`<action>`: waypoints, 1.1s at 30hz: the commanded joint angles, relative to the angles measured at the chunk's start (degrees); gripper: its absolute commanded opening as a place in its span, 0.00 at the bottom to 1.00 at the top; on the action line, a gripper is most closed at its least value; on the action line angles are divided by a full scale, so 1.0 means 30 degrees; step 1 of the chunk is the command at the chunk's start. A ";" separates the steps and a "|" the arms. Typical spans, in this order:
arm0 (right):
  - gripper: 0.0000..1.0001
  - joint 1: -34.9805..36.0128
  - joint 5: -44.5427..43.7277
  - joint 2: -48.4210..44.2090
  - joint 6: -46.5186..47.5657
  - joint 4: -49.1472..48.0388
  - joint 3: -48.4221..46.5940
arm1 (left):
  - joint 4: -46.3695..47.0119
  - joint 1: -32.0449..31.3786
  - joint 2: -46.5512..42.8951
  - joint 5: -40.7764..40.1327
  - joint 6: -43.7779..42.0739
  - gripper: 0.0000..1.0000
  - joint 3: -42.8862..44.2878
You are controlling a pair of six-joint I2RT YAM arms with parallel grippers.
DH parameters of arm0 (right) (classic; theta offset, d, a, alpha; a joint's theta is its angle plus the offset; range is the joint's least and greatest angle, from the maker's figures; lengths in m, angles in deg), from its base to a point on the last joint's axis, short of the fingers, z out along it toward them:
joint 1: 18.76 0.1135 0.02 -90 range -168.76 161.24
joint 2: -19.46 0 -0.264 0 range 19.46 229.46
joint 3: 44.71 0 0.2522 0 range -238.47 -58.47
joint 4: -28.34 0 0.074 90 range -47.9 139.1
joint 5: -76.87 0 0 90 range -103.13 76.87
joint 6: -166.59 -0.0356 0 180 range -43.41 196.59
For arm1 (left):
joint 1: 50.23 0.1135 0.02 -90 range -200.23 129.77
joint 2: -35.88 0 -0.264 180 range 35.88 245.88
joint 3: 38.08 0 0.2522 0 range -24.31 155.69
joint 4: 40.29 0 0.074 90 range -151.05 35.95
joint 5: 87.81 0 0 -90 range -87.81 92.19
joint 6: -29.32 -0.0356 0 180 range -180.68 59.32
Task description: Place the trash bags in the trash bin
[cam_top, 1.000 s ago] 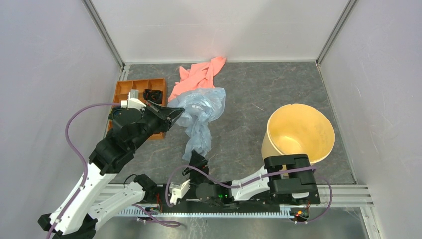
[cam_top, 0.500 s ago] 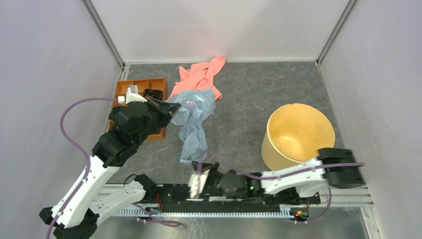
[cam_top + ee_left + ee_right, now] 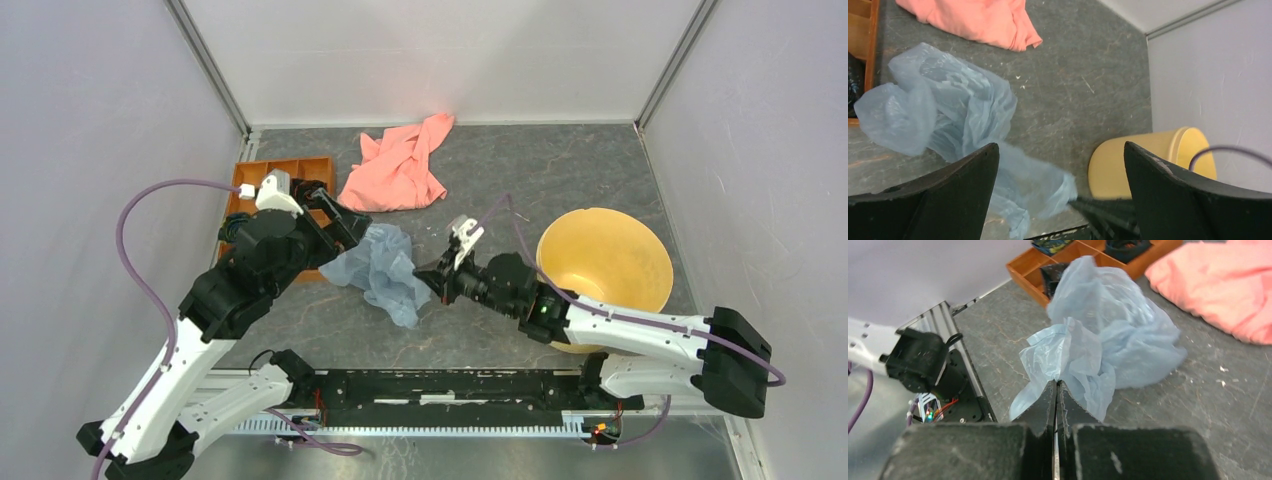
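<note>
The pale bluish trash bag lies crumpled on the table, right of the orange tray. My right gripper is shut on the bag's right edge; the right wrist view shows its fingers pinched together on the film of the bag. My left gripper is open and empty, just above the bag's left end. In the left wrist view its fingers stand wide apart over the bag. The cream trash bin stands to the right, also in the left wrist view.
An orange compartmented tray with small dark items sits at the back left, partly under my left arm. A salmon-pink cloth lies behind the bag. Grey walls close in the left, back and right.
My left gripper has opened and let go of the bag, which sank from hanging to the table. My right arm swung from the near edge to mid-table, shut on the bag's end.
</note>
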 commanded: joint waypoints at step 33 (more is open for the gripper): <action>0.00 -0.2302 0.2241 -0.0544 -0.4376 -0.1739 -0.0127 | 1.0199 -0.1138 -0.3482 0.9802 0.5043 0.40 -1.3741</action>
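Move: The trash bag hangs from my right fingers, its middle about 20 cm below my open left hand, level with it fore and aft and 3 cm to the right. Its near end is some 6 cm back, 9 cm right and 18 cm below. From that hand the wooden tray is 16 cm ahead, 20 cm left. From my right hand the bag's middle lies about 5 cm ahead, 7 cm left, 10 cm below; the trash bin is 3 cm ahead, 35 cm right. I swoop my open left hand down about 17 cm, drawing it back and then to the right, to the bag's near end under my right fingers. The wrist swings some 25 degrees clockwise and tips down, and the fingers come about half shut around a fold. My shut right hand keeps its pinch, easing slightly forward and lifting about 3 cm. ##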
